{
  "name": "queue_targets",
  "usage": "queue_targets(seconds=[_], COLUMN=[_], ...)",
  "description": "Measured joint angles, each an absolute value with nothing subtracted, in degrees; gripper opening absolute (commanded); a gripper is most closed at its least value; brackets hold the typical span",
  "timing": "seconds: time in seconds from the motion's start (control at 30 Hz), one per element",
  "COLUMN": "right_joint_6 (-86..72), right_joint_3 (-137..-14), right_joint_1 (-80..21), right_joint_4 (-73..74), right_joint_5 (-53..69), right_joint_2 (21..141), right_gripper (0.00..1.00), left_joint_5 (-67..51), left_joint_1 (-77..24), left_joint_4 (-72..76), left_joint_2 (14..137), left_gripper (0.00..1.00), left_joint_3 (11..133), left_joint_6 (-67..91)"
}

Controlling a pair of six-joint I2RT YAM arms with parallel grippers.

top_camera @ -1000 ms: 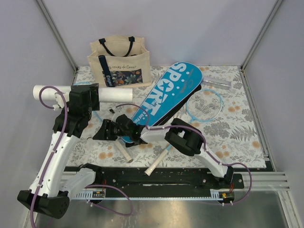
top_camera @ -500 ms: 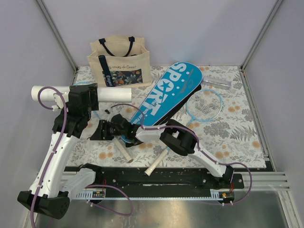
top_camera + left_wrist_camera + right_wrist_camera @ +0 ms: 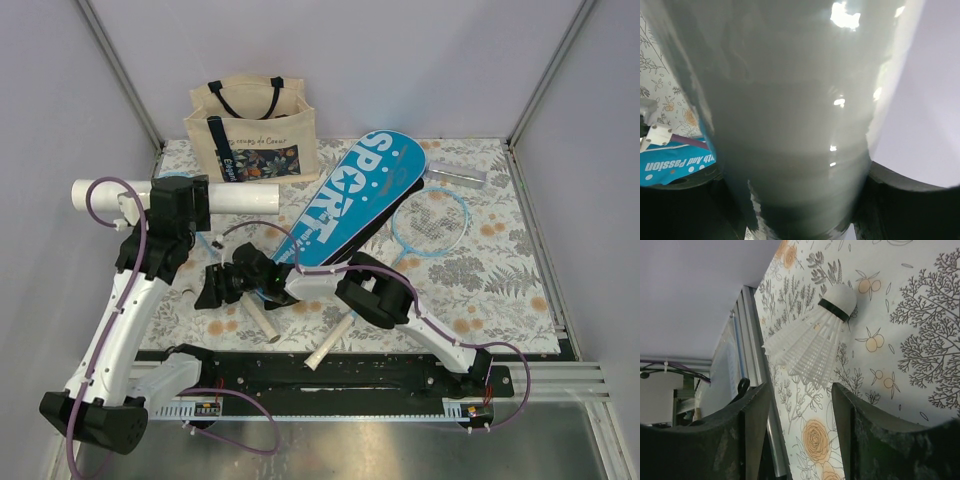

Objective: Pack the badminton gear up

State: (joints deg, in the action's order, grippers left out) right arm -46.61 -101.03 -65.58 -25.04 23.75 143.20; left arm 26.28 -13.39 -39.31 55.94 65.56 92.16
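My left gripper (image 3: 172, 203) is shut on the white tube (image 3: 245, 198), holding it level above the table's left side. That tube (image 3: 790, 100) fills the left wrist view, with the black fingers (image 3: 910, 200) pressed to its sides. Low over the cloth at the left, my right gripper (image 3: 208, 290) is open. A white shuttlecock (image 3: 812, 340) lies on the cloth just beyond the right gripper (image 3: 800, 390), untouched. The blue SPORT case (image 3: 350, 195) lies slanted in the middle. One racket (image 3: 432, 220) lies to its right. A second racket's handle (image 3: 258, 320) shows near the front.
The beige tote (image 3: 252, 130) with black straps stands at the back left. A silvery packet (image 3: 455, 176) lies at the back right. A metal rail (image 3: 752, 340) borders the cloth's left side close to the right gripper. The flowered cloth (image 3: 480, 280) is bare at the right front.
The right gripper has come a little lower and nearer the front, closing on the shuttlecock. The left arm has shifted only slightly with the tube.
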Motion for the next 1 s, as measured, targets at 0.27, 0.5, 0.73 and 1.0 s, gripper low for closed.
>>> queue_targets(seconds=[0.27,0.5,0.73,1.0], right_joint_6=[-42.9,-43.4,-43.1,-40.1], right_joint_3=[-101.9,-103.5,-104.4,-93.3], right_joint_1=[-65.7,-67.1,-68.0,-67.9], right_joint_4=[-22.0,-21.1,-21.0,-25.3], right_joint_5=[24.6,20.4,14.6,9.8], right_joint_2=[143.2,143.2,143.2,137.6], right_gripper=[0.52,0.33,0.00,0.00], left_joint_5=[26.2,26.3,26.9,27.4], left_joint_1=[-13.4,-13.4,-12.8,-12.2], left_joint_4=[-39.3,-39.3,-39.3,-39.4], left_joint_2=[56.5,56.3,54.7,53.3], left_gripper=[0.57,0.57,0.57,0.57], left_joint_3=[65.6,65.6,65.6,65.6], left_joint_6=[92.8,92.8,92.7,92.0])
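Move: The shuttlecock lies on the table about 5 cm left of the right hand, 1 cm farther out and 3 cm below it, with its skirt towards the open fingers. The left racket's handle is some 11 cm to that hand's right, 3 cm nearer the base and 4 cm down; the blue racket bag's middle is roughly 22 cm ahead, 36 cm right and 3 cm lower. From the left hand, the shuttlecock is about 12 cm back, 5 cm left and 28 cm down. The right fingers shut fully on nothing beside the shuttlecock's skirt: the hand dips slightly, pushes about 2 cm left and a little up while closing, shifts forward a bit, then pulls back some 3 cm to the right, away from the shuttlecock, turning roughly 10 degrees clockwise. The left hand keeps its grip on the white tube and drifts about 2 cm up, left and back. ##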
